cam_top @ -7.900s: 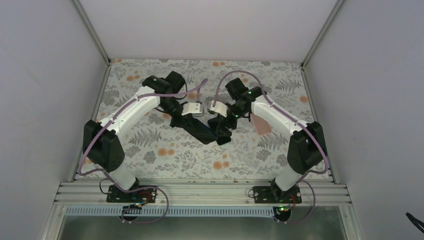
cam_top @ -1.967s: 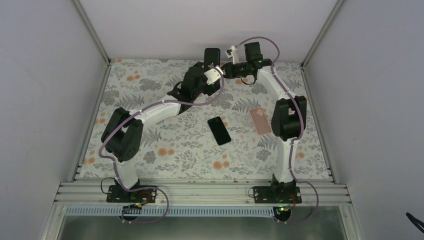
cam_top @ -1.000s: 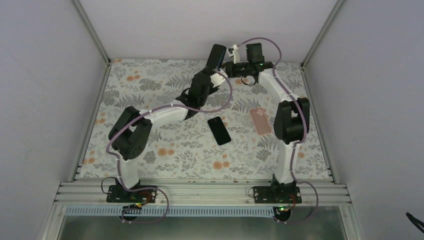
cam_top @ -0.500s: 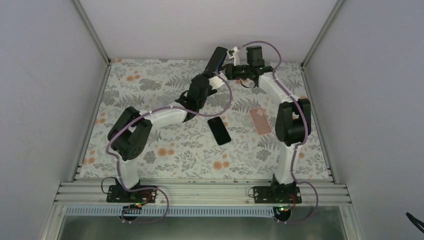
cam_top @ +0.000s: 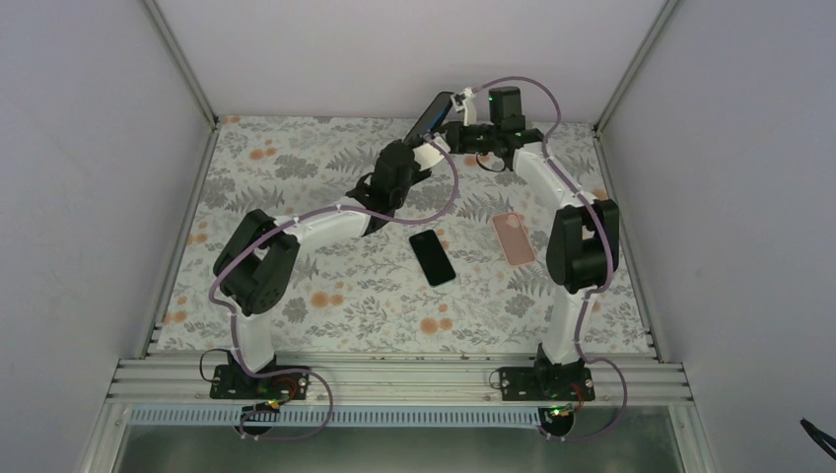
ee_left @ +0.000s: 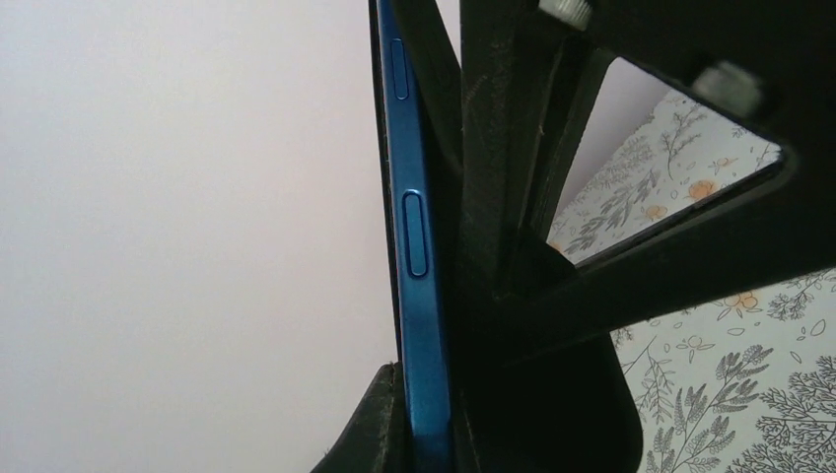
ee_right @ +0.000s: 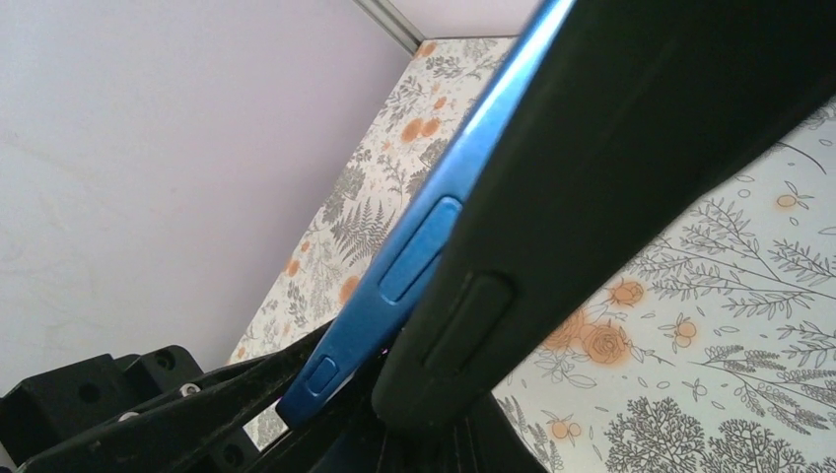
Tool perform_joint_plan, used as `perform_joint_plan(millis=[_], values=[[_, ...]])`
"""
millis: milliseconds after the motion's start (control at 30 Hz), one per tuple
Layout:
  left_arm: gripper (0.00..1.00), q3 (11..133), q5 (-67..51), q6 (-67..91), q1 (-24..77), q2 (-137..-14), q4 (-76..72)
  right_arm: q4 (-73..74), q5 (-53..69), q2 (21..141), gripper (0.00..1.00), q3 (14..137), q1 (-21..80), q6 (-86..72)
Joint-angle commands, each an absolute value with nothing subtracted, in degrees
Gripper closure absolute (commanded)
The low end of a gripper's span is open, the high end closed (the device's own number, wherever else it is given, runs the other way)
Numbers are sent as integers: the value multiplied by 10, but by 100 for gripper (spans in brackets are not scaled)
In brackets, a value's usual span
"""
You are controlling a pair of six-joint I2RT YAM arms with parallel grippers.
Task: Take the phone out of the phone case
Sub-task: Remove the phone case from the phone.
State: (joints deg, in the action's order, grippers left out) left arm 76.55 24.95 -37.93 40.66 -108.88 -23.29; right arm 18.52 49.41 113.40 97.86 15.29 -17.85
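A blue phone point(cam_top: 435, 111) in a black phone case is held up in the air above the far edge of the table. My left gripper point(cam_top: 424, 148) is shut on its lower end. The left wrist view shows the blue edge point(ee_left: 415, 246) with its side buttons clamped between my fingers point(ee_left: 381, 434). My right gripper point(cam_top: 456, 126) is shut on the phone case from the right. In the right wrist view the black phone case point(ee_right: 611, 168) stands off the phone's blue edge point(ee_right: 419, 246) at the lower corner.
A second black phone point(cam_top: 432, 258) lies flat mid-table, and a pink case point(cam_top: 514, 237) lies to its right. The floral table mat point(cam_top: 296, 286) is bounded by white walls and metal rails. Both arms stretch towards the back wall.
Over the last second the held phone has tilted further to the right, and my right gripper has shifted a little right and up. The phone and pink case on the table have not moved.
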Motion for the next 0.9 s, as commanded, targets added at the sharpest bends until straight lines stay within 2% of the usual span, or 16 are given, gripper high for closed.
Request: perform_joint_plan(millis=[0, 267, 533, 700, 867], values=[[98, 763, 297, -400, 368, -1076, -255, 278, 570, 1097, 97, 976, 151, -97], [98, 746, 274, -395, 343, -1027, -227, 414, 369, 1178, 97, 1047, 61, 33], [98, 724, 261, -420, 337, -990, -177, 409, 215, 1154, 97, 1022, 41, 101], [98, 710, 252, -415, 330, -957, -145, 418, 166, 1150, 97, 1002, 33, 130], [98, 713, 251, -413, 329, -942, -72, 430, 201, 1133, 97, 985, 17, 143]])
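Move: The phone's lower end is already pinched in the left hand, its middle some 6 cm ahead and 3 cm right. The right hand grips the black case, whose middle lies about 4 cm left and 4 cm ahead; the phone's is 6 cm ahead and 4 cm left. A loose black phone lies 17 cm back, 2 cm left, 24 cm below; the pink case 12 cm back, 19 cm right, equally low. Right hand pulls the black case some 20 cm right and down; left keeps the phone, going 10 cm left. ##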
